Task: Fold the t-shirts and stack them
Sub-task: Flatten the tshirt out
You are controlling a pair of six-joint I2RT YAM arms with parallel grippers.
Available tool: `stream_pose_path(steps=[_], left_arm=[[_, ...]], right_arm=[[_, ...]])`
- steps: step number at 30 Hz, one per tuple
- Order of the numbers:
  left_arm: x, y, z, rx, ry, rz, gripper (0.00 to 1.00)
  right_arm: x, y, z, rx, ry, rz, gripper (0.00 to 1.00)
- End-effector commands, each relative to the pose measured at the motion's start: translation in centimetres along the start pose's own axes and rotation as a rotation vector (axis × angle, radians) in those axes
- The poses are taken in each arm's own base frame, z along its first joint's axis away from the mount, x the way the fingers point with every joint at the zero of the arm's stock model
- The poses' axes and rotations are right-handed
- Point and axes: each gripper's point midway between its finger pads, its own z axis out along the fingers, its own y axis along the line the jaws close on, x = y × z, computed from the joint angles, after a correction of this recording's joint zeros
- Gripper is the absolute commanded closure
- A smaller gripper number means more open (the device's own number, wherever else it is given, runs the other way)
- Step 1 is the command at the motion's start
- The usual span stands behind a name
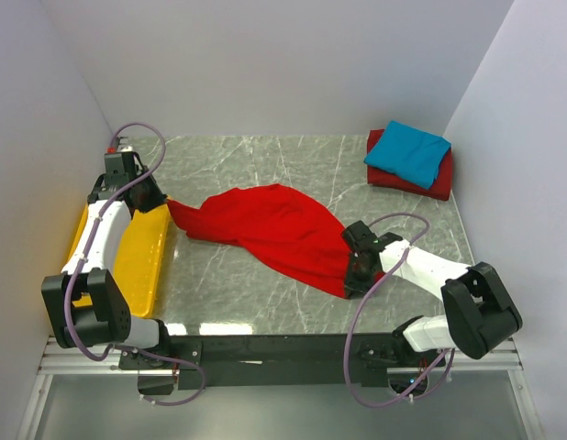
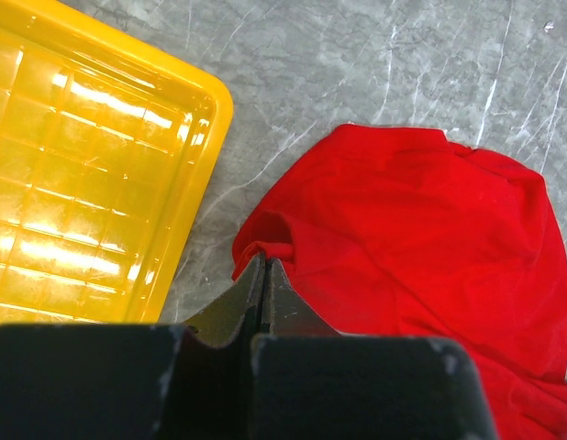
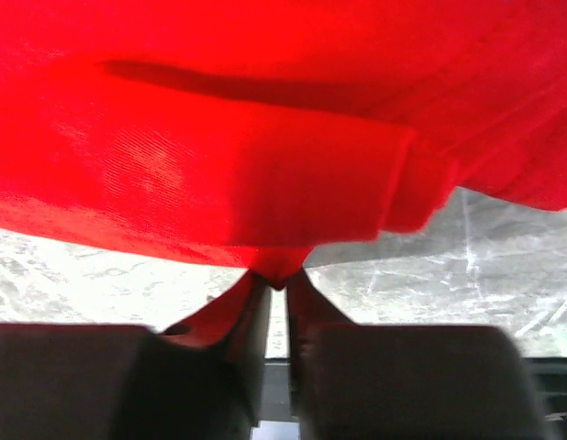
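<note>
A bright red t-shirt [image 1: 265, 225] hangs stretched in a loose band across the marble table between my two grippers. My left gripper [image 1: 164, 203] is shut on the shirt's left end, right beside the yellow tray. In the left wrist view the jaws [image 2: 265, 261] pinch a small fold of the shirt [image 2: 421, 238]. My right gripper [image 1: 351, 288] holds the shirt's near right end. In the right wrist view a nub of the cloth [image 3: 265, 137] sits nipped between the narrow jaws [image 3: 277, 275]. At the back right a folded turquoise-blue t-shirt [image 1: 407, 151] lies on a folded darker red t-shirt [image 1: 439, 186].
A yellow plastic tray [image 1: 141, 261] lies along the table's left edge, its corner [image 2: 91, 183] close to my left fingers. White walls close in the table on the left, back and right. Grey marble shows in front of and behind the stretched shirt.
</note>
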Motion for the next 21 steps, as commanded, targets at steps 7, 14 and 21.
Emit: stream_pose_path(steps=[7,14,21], left_arm=[[-1.0,-0.6,-0.1,0.025,-0.030,0.020,1.00],[-2.0,-1.5,-0.4,0.052,-0.049,-0.014,0.99],[-4.8,-4.7,-0.8,0.167,-0.084,-0.064,1.00]], right_arm=[[-0.7,1.3,-1.3,-0.022,-0.020,-0.008,1.00],[-4.1,3.7,-7.2,-0.072,-0.108,-0.031,1.00],[-10.6,4.4,-12.3,-0.148,-0.239,-0.002,1.00]])
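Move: The near edge of the red t-shirt lies right between the right fingers, at most 1 cm below the hand point, with the shirt's middle about 14 cm ahead and 16 cm left. Its loose right end is some 4 cm ahead and 6 cm right. That near edge lies roughly 20 cm back, 37 cm right and 16 cm below the left hand, which already holds the far-left corner; the yellow bin's middle is about 11 cm back, 13 cm left and 14 cm below it. Finish closing the right fingers to pinch the t-shirt's near edge at the table, then carry it up about 11 cm and forward about 8 cm, slow at first and then fast, tipping the fingertips some 15 degrees forward. Keep the left gripper shut on its raised corner and hold it still, easing it a centimetre or so forward and up only at the end. ##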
